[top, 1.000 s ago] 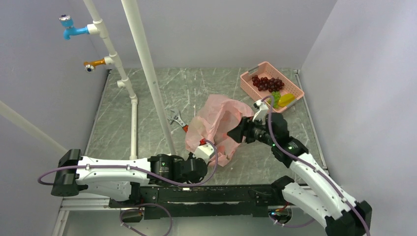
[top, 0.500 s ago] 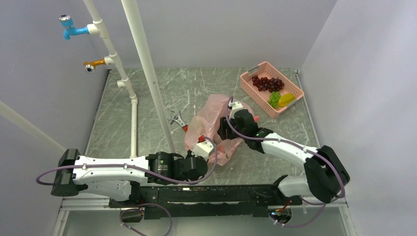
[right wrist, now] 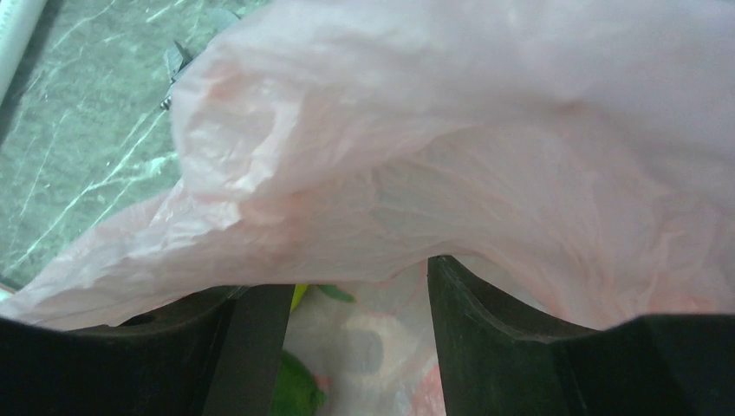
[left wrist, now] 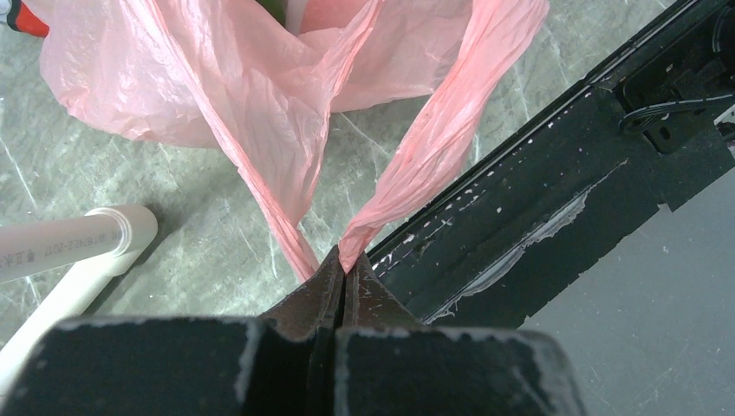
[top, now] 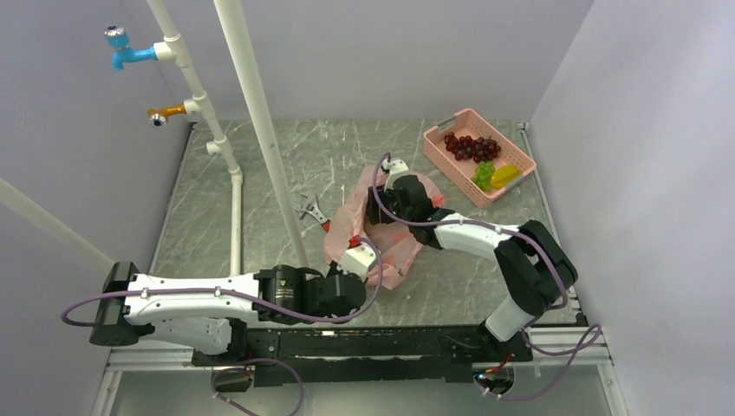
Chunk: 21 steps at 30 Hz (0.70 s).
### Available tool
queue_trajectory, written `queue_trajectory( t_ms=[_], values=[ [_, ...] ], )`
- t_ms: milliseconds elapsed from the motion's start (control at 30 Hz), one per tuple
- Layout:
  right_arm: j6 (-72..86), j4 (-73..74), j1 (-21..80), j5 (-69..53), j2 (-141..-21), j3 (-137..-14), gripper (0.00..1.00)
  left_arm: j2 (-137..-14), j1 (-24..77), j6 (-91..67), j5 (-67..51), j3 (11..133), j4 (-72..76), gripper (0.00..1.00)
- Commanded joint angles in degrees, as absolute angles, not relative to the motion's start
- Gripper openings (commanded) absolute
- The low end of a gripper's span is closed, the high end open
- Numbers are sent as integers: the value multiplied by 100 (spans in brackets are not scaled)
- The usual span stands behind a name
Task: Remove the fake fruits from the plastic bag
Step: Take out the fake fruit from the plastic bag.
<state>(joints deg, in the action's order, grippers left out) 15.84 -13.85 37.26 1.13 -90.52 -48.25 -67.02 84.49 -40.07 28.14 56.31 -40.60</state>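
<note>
The pink plastic bag (top: 390, 238) lies crumpled mid-table. My left gripper (top: 357, 256) is at its near edge, shut on the bag's twisted handles (left wrist: 344, 260), which stretch away to the bag body (left wrist: 260, 87). My right gripper (top: 378, 208) is open and pushed into the bag's far side, with film (right wrist: 433, 156) draped over both fingertips. Between its fingers (right wrist: 485, 338) a green fruit (right wrist: 295, 386) shows inside the bag, untouched. Dark grapes (top: 471, 147), green grapes (top: 484, 172) and a yellow fruit (top: 505, 175) lie in the pink basket (top: 438, 143).
A red-handled wrench (top: 314, 212) lies just left of the bag. White pipes (top: 260, 121) rise at the left, one running along the table (left wrist: 69, 247). The black base rail (left wrist: 555, 199) is close behind my left gripper.
My right arm has come down and left from over the bag's right side and pushed its open gripper into the bag. The left gripper has held its grip in place.
</note>
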Motion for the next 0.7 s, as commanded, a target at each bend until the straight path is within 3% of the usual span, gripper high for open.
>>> queue_trajectory(
  t_ms=[0,133,200,667],
  values=[
    [1608,-1796,3739,318,-9398,-5170,65,-6659,8498,-3969,2935,5850,-4097,0],
    [1564,-1975,3738,361,-9598,-5235,83,-6596,8498,-3978,2968,5812,-4122,0],
    [1532,-1941,3746,435,-9700,-5335,87,-6563,8499,-3974,2963,5793,-4122,0],
    [1201,-1561,3744,320,-10664,-6185,85,-6528,8495,-3965,2948,5735,-4087,0]
  ],
)
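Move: Inside the bag, the yellow fruit lies some 4 cm ahead of the right hand, 4 cm to its left and 6 cm below; a green fruit lies level with the hand in reach, about 5 cm to its left and as low. The basket stands roughly 12 cm ahead and 24 cm to the right, the wrench about level and 14 cm to the left. From the left hand the yellow fruit is about 20 cm ahead, 6 cm to the right, 13 cm lower. Reaching deeper into the bag, the right hand first sinks while its fingers spread from over half open to nearly full, then pushes forward and a little left towards the yellow fruit, about 4 cm forward and 3 cm down in all. The left hand stays put, still pinching the bag's handles. ##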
